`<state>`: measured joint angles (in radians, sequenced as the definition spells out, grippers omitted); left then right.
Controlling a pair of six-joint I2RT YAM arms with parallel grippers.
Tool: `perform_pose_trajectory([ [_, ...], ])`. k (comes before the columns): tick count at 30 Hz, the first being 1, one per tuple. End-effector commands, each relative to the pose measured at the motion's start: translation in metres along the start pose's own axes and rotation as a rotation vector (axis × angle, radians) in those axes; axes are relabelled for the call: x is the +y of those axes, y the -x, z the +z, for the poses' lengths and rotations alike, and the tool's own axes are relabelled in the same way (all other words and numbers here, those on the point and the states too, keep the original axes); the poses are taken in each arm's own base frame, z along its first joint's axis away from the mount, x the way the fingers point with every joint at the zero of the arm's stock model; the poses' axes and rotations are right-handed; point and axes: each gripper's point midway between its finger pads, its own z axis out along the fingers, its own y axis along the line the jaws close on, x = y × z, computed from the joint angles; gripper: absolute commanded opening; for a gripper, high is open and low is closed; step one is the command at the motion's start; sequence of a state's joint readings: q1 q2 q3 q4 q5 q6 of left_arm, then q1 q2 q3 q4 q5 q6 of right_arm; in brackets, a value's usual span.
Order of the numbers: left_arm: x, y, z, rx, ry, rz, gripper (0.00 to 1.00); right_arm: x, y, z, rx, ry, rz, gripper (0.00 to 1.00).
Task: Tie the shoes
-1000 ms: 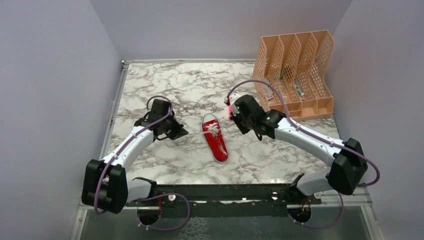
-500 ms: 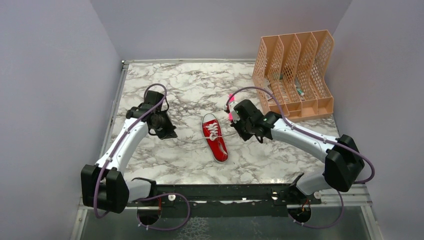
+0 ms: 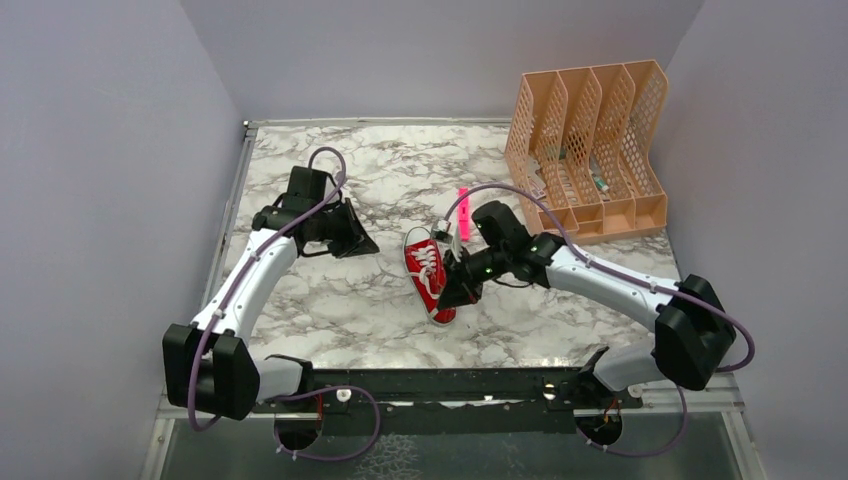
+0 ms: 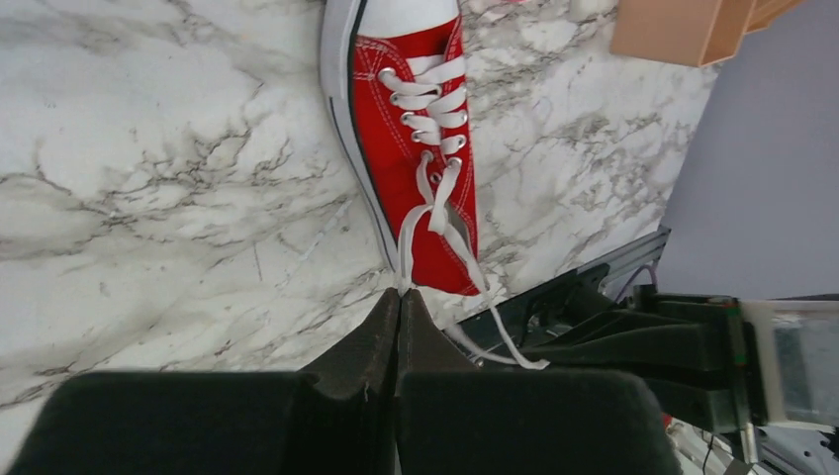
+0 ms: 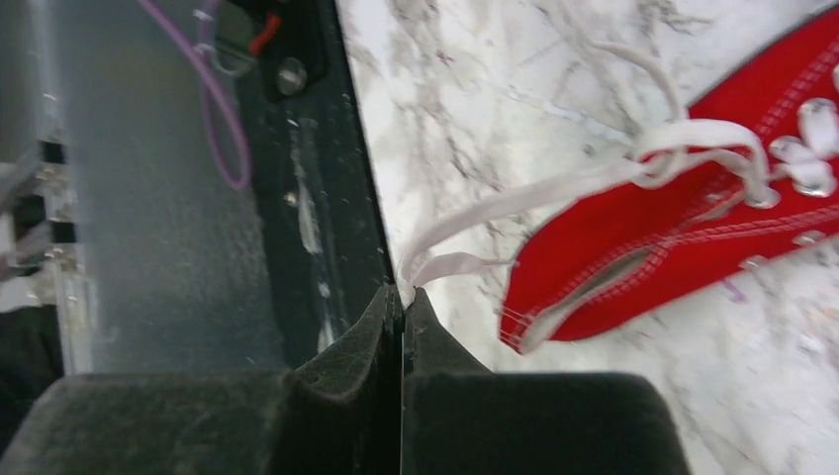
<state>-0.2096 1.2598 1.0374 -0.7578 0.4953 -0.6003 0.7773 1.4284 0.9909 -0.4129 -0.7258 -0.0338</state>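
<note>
A small red sneaker (image 3: 429, 274) with white laces lies mid-table, its white toe cap pointing to the far side. My left gripper (image 3: 366, 246) is to the shoe's left, shut on one white lace (image 4: 408, 236) that runs slack from the top eyelets to its tips (image 4: 399, 293). My right gripper (image 3: 447, 296) hangs over the shoe's heel, shut on the other lace (image 5: 514, 201), whose end folds back at its tips (image 5: 404, 289). In the right wrist view the shoe (image 5: 683, 247) is seen from the heel, its opening in sight.
A pink marker (image 3: 463, 198) lies just beyond the right arm. An orange mesh file rack (image 3: 590, 140) stands at the back right. Purple walls close in both sides. The black mounting rail (image 3: 450, 385) runs along the near edge.
My right gripper swung from the shoe's right side toward the near edge, over the heel, with its lace. My left gripper rose, keeping its lace. The marker is now uncovered.
</note>
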Motion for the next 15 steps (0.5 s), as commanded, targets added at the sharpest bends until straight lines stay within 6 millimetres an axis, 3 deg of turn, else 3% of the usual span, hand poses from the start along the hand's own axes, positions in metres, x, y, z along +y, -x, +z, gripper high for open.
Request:
perform_pose_trajectory([
  [1,-0.033,0.028,-0.009,-0.095,-0.112,0.066,0.0,0.037,0.031,-0.002,-0.188,0.181,0.033,0.01],
  [5,-0.025,0.032,-0.013,-0.114,-0.034,0.005,0.0,0.038,0.066,-0.012,-0.266,0.128,0.094,0.01],
  [8,0.004,0.014,0.001,-0.066,0.051,-0.06,0.0,0.004,0.083,-0.018,-0.354,-0.092,0.212,0.01],
  [10,0.023,-0.002,0.009,-0.034,0.094,-0.107,0.0,-0.008,0.087,-0.022,-0.42,-0.16,0.3,0.01],
  [15,0.064,-0.02,0.02,-0.001,0.226,-0.103,0.0,0.004,0.115,-0.032,-0.538,-0.09,0.347,0.01],
])
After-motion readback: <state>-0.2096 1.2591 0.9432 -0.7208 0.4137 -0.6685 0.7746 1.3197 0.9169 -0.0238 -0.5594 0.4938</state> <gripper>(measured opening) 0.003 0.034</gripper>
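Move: Both hands hold a lace end. The half-made knot on the shoe lies about 9 cm ahead of the right hand, 3 cm to its left and 8 cm below; from the left hand it is level in reach, some 9 cm to the right and 11 cm below. From the right hand, the toe cap is about 19 cm ahead and 4 cm left, the heel 4 cm ahead and straight in line, both roughly 11 cm down. Upward, forward and somewhat left, the right hand climbs about 6 cm after a brief 1 cm draw back, lifting its still-pinched lace above the heel end of the shoe while turning some 20 degrees clockwise and rolling its left side up. The left hand, fingers shut on its own lace, rises and reaches out 2 cm, then drops quickly to end about 3 cm lower, slightly back and left. ##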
